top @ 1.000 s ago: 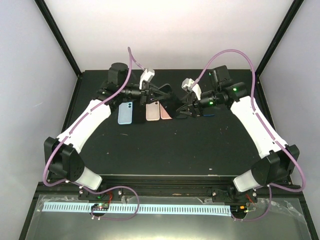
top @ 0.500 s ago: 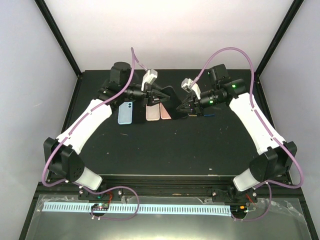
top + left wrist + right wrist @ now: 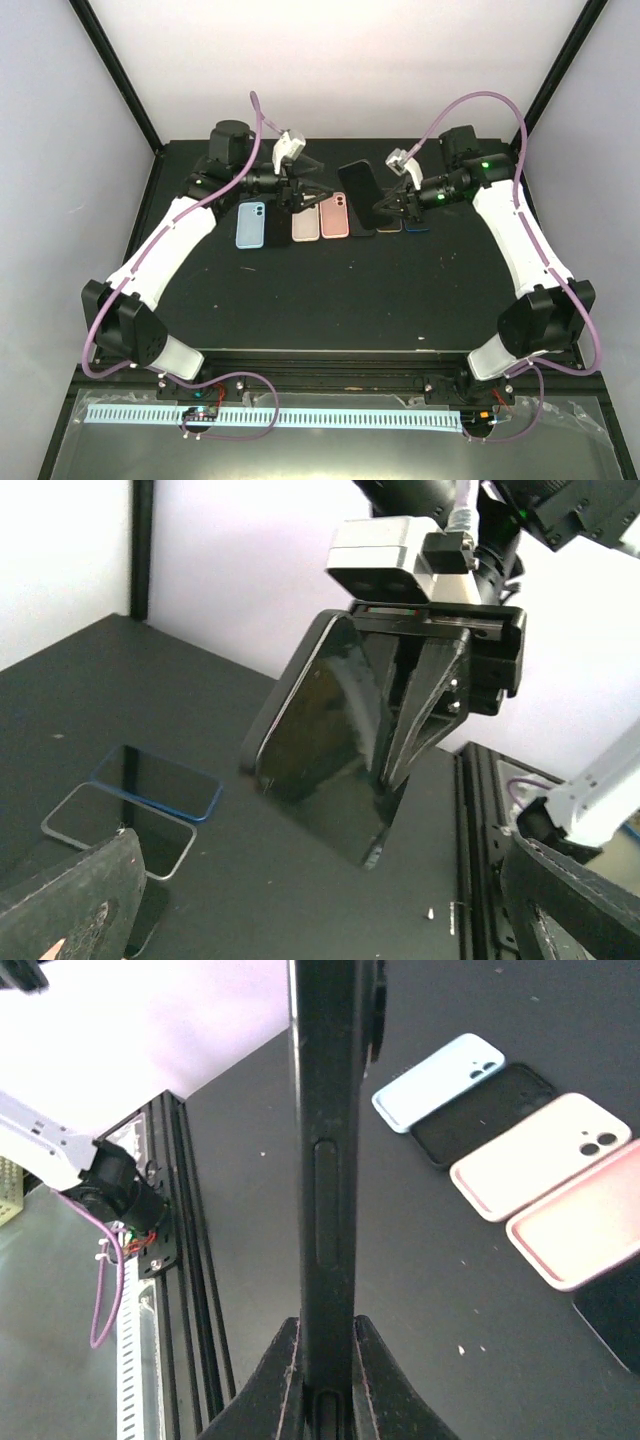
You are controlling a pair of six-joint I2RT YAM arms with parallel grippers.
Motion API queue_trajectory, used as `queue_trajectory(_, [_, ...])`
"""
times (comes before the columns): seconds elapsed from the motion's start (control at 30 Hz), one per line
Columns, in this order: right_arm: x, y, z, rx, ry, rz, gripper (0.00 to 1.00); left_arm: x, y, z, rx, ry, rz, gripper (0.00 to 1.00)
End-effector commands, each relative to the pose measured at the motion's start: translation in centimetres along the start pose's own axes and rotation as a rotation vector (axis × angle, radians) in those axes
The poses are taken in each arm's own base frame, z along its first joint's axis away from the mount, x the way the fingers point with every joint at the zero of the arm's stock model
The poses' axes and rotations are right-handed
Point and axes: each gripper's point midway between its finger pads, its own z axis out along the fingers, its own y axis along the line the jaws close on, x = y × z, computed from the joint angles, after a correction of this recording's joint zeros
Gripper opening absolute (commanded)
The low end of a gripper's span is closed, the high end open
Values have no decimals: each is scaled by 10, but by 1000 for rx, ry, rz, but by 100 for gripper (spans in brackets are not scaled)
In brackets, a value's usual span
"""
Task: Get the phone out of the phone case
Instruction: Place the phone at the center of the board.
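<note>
My right gripper (image 3: 385, 207) is shut on the lower end of a black phone in its black case (image 3: 358, 182) and holds it tilted above the mat. In the right wrist view the phone (image 3: 325, 1160) stands edge-on between my fingers (image 3: 280, 1370). In the left wrist view the same phone (image 3: 325, 745) hangs in the right gripper's fingers, well ahead of my own. My left gripper (image 3: 305, 195) is open and empty, left of the phone and apart from it; its pads (image 3: 70, 900) show at the bottom corners.
A row of empty cases lies on the black mat: light blue (image 3: 251, 224), black (image 3: 277, 226), pale pink (image 3: 305, 224) and pink (image 3: 334, 215). They also show in the right wrist view, starting with the light blue one (image 3: 440, 1080). Two dark phones (image 3: 390, 224) lie under the right gripper.
The two grippers have drawn apart. The right gripper has carried the black phone right and toward the back. The left gripper has pulled back to the left, off the phone.
</note>
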Motion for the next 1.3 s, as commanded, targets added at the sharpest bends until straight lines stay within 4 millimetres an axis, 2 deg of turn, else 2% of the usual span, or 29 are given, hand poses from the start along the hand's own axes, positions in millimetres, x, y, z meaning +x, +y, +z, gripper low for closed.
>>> queue_trajectory(0.0, [10, -19, -15, 27, -23, 82, 1, -17, 12, -23, -111, -18, 12, 99])
queue_trajectory(0.17, [35, -64, -38, 142, -9, 198, 1, -8, 32, -35, -175, 5, -39, 99])
queue_trajectory(0.37, [72, -121, -69, 259, 6, 388, 1, 2, 46, -49, -259, 21, -34, 99])
queue_trajectory(0.6, [115, -183, -100, 361, 47, 566, 1, 4, 49, -54, -281, 14, -39, 99])
queue_trajectory(0.8, [152, -222, -110, 372, 82, 699, 1, 4, 49, -55, -290, 10, -37, 99])
queue_trajectory(1.03, [173, -258, -113, 366, 117, 776, 1, 9, 51, -55, -301, 10, -58, 99])
queue_trajectory(1.27, [184, -286, -103, 332, 110, 822, 1, 11, 54, -56, -321, 16, -64, 99])
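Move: The phone is already held in the right hand by its edge; the bare board spot it is taken to lies some 21 cm to the right, 16 cm ahead and 26 cm below. The row beside that spot is equally far out and low: blue-rimmed phone about 11 cm to the right, silver-rimmed phone 2 cm right, black case 6 cm left. From the empty left hand the spot is roughly 40 cm right, 14 cm ahead and 32 cm below. The dark phone is carried by the right hand in one sweep, about 24 cm to the right, 21 cm down and 15 cm forward, past the blue-rimmed phone towards the bare board beyond it; the sideways run fades out while the sinking goes on. The pinch holds as the hand swings some 35 degrees clockwise and tips its fingers downward. The left hand, still wide open, draws off about 6 cm left and 4 cm forward. ##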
